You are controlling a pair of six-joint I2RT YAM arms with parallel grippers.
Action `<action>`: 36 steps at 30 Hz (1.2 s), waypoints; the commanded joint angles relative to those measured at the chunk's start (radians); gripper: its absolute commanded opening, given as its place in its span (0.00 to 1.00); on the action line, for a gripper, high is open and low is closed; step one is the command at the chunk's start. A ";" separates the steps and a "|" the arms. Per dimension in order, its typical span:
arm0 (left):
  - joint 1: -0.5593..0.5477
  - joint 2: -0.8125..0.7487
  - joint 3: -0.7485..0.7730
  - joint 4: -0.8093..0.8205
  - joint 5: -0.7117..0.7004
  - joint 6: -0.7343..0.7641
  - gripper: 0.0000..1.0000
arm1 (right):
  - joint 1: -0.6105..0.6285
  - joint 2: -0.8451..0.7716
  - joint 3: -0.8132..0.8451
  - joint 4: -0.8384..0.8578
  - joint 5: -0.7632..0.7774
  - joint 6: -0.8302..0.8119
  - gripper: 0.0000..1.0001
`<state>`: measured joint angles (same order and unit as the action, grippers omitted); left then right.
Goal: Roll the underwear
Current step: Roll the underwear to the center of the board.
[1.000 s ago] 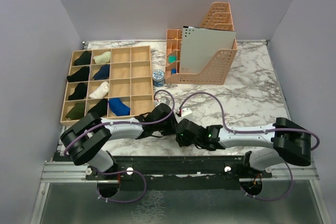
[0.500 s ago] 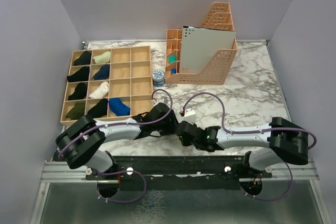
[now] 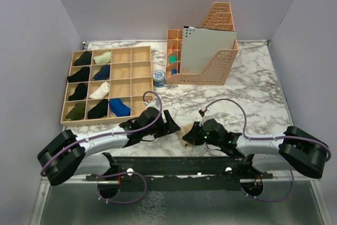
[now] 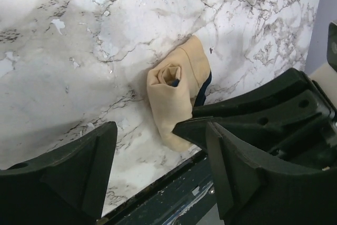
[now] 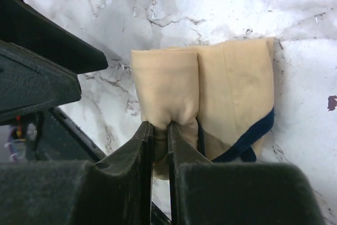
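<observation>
The underwear (image 5: 221, 82) is beige with navy trim and lies partly rolled on the marble close to the table's front edge (image 3: 185, 140). My right gripper (image 5: 160, 130) is shut on the near end of the rolled part, pinching the cloth between its fingers. In the top view the right gripper (image 3: 191, 134) reaches in from the right. The left gripper (image 4: 158, 146) stands open just short of the underwear (image 4: 174, 96), nothing between its fingers. From above, the left gripper (image 3: 171, 125) sits just left of the cloth.
A wooden divider tray (image 3: 130, 79) with several rolled garments stands at the left. Peach file holders (image 3: 210, 61) and a small blue tin (image 3: 158, 78) are at the back. The table's front edge and black rail (image 4: 174, 198) run right beside the underwear.
The left gripper has opened and let go of the cloth. The right gripper has closed onto the rolled end. Both arms now lie more stretched out, and the underwear shows between them.
</observation>
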<state>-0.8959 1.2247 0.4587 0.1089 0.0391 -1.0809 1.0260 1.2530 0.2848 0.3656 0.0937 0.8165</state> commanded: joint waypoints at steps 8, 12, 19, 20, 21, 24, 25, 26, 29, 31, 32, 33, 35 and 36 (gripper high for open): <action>0.004 0.012 -0.072 0.186 0.073 0.023 0.75 | -0.187 0.068 -0.268 0.522 -0.401 0.146 0.09; -0.003 0.066 -0.060 0.233 0.114 0.039 0.75 | -0.217 0.102 -0.326 0.619 -0.417 0.187 0.09; -0.028 0.190 -0.007 0.282 0.142 0.048 0.75 | -0.231 0.098 -0.348 0.613 -0.414 0.191 0.08; -0.032 0.207 0.000 0.292 0.143 0.048 0.75 | -0.233 0.091 -0.352 0.607 -0.411 0.191 0.08; -0.037 0.222 0.010 0.302 0.144 0.048 0.75 | -0.234 0.082 -0.353 0.596 -0.409 0.189 0.08; -0.043 0.265 0.030 0.307 0.142 0.042 0.70 | -0.239 0.044 -0.349 0.540 -0.400 0.177 0.08; -0.043 0.277 0.033 0.308 0.136 0.038 0.66 | -0.238 0.030 -0.347 0.519 -0.398 0.172 0.08; -0.043 0.288 0.034 0.309 0.135 0.035 0.60 | -0.239 0.012 -0.344 0.498 -0.396 0.166 0.08; -0.047 0.314 0.044 0.310 0.135 0.044 0.49 | -0.239 -0.037 -0.333 0.426 -0.385 0.145 0.08; -0.047 0.329 0.047 0.310 0.141 0.051 0.41 | -0.239 -0.067 -0.314 0.355 -0.381 0.120 0.09; -0.048 0.334 0.047 0.309 0.141 0.054 0.38 | -0.239 -0.081 -0.303 0.326 -0.381 0.108 0.10; -0.048 0.338 0.047 0.308 0.142 0.055 0.36 | -0.239 -0.092 -0.295 0.299 -0.380 0.100 0.12; -0.048 0.341 0.046 0.308 0.141 0.055 0.31 | -0.239 -0.108 -0.271 0.225 -0.380 0.065 0.17; -0.048 0.340 0.046 0.308 0.141 0.057 0.28 | -0.239 -0.113 -0.246 0.191 -0.387 0.044 0.21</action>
<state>-0.9447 1.5482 0.4976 0.4259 0.1776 -1.0500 0.7918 1.1683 0.0101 0.7311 -0.2932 0.9443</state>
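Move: The beige underwear, half rolled, is in the right fingers near the roll's near end; the roll's middle is about 2 cm ahead and 2 cm left of that hand, level with it. From the open left hand, the roll's middle is some 5 cm to the right, 2 cm back and 4 cm lower. The blue underwear in the tray lies about 23 cm left and 12 cm ahead of the left hand, the round tin about 26 cm ahead and 6 cm left. The left fingers come around the far end of the beige roll and close on it from wide open to about a third, after the hand travels roughly 5 cm right and 3 cm down, turning some 10 degrees clockwise. The right hand keeps its pinch nearer the bases, rolling about 20 degrees with its left side rising, and draws the roll some 3 cm right and back. ##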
